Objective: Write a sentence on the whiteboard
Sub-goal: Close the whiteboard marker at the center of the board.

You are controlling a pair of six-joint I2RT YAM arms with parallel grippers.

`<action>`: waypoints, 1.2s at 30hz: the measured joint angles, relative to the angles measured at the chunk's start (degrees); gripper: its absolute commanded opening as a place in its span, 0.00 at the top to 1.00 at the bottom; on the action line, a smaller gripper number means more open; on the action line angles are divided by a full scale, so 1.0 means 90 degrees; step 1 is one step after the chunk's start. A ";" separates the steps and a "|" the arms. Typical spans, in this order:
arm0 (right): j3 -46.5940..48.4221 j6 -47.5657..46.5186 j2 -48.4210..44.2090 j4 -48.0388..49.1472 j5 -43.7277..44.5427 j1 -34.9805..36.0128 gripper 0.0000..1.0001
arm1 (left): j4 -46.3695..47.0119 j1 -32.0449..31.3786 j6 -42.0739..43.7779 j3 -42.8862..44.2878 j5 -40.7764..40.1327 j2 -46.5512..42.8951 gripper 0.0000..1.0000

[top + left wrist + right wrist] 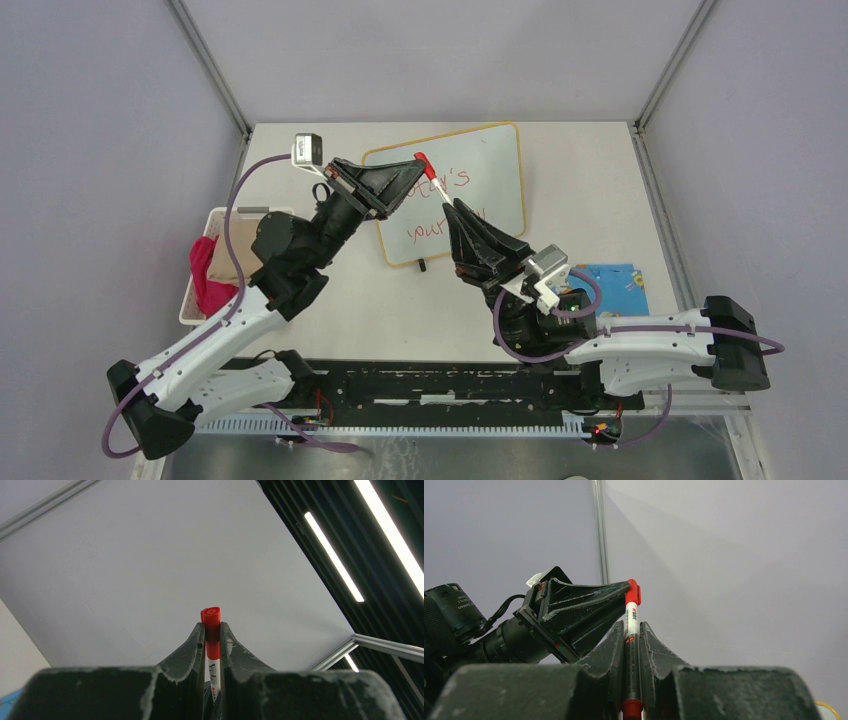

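Note:
The whiteboard [497,165], with its yellow-orange frame, lies at the back middle of the table. Its red handwritten sentence [428,229] runs in two lines and is partly hidden by both grippers. Above the board a red-capped white marker [433,182] spans between them. My left gripper [414,168] is shut on the marker's red cap [211,620], which sits on the marker's end. My right gripper [455,208] is shut on the marker's barrel [630,617], with the red tail end showing below its fingers. The left gripper's tip [623,588] meets the cap [633,593] in the right wrist view.
A white basket [190,300] holding pink cloth [207,280] stands at the table's left edge, beside the left arm. A blue patterned cloth [612,280] lies at the right, near the right arm's wrist. Metal frame posts rise at the back corners.

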 measured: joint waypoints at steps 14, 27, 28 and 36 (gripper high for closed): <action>0.0000 -0.0056 0.0034 0.0068 0.0017 -0.0002 1.00 | -0.0073 -0.0085 0.0158 0.0000 -0.0075 -0.0017 0.72; 0.0000 -0.0036 0.0024 0.0007 0.0015 -0.0007 1.00 | -0.0491 -0.0206 0.0389 0.0000 0.0068 -0.0080 0.16; 0.0000 -0.0022 0.0012 -0.0022 0.0012 -0.0007 1.00 | -0.0549 -0.0206 0.0413 0.0005 0.0058 -0.0104 0.07; -0.0002 0.0160 -0.0189 -0.0248 -0.0061 -0.0007 1.00 | -0.1207 -0.0204 0.1022 0.0406 -0.0277 -0.0308 0.00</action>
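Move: The left fingers are already shut on the red cap of the marker, its middle about 1 cm ahead of, 1 cm right of and 1 cm above that hand. The marker's barrel stands roughly 4 cm back, 4 cm right and 4 cm lower; the whiteboard's middle is some 13 cm ahead, 5 cm right and about 45 cm below. From the right hand, which grips the barrel, the cap lies about 5 cm ahead, 3 cm left and 5 cm up. Down by about 1.5 cm, with a small shift right and back, the left hand eases off while its fingers begin to part. They then spring wide open and let go of the red cap as the hand comes back up and left about as far, rolling some 10 degrees, left side up. The right hand stays put and keeps its grip on the barrel. ##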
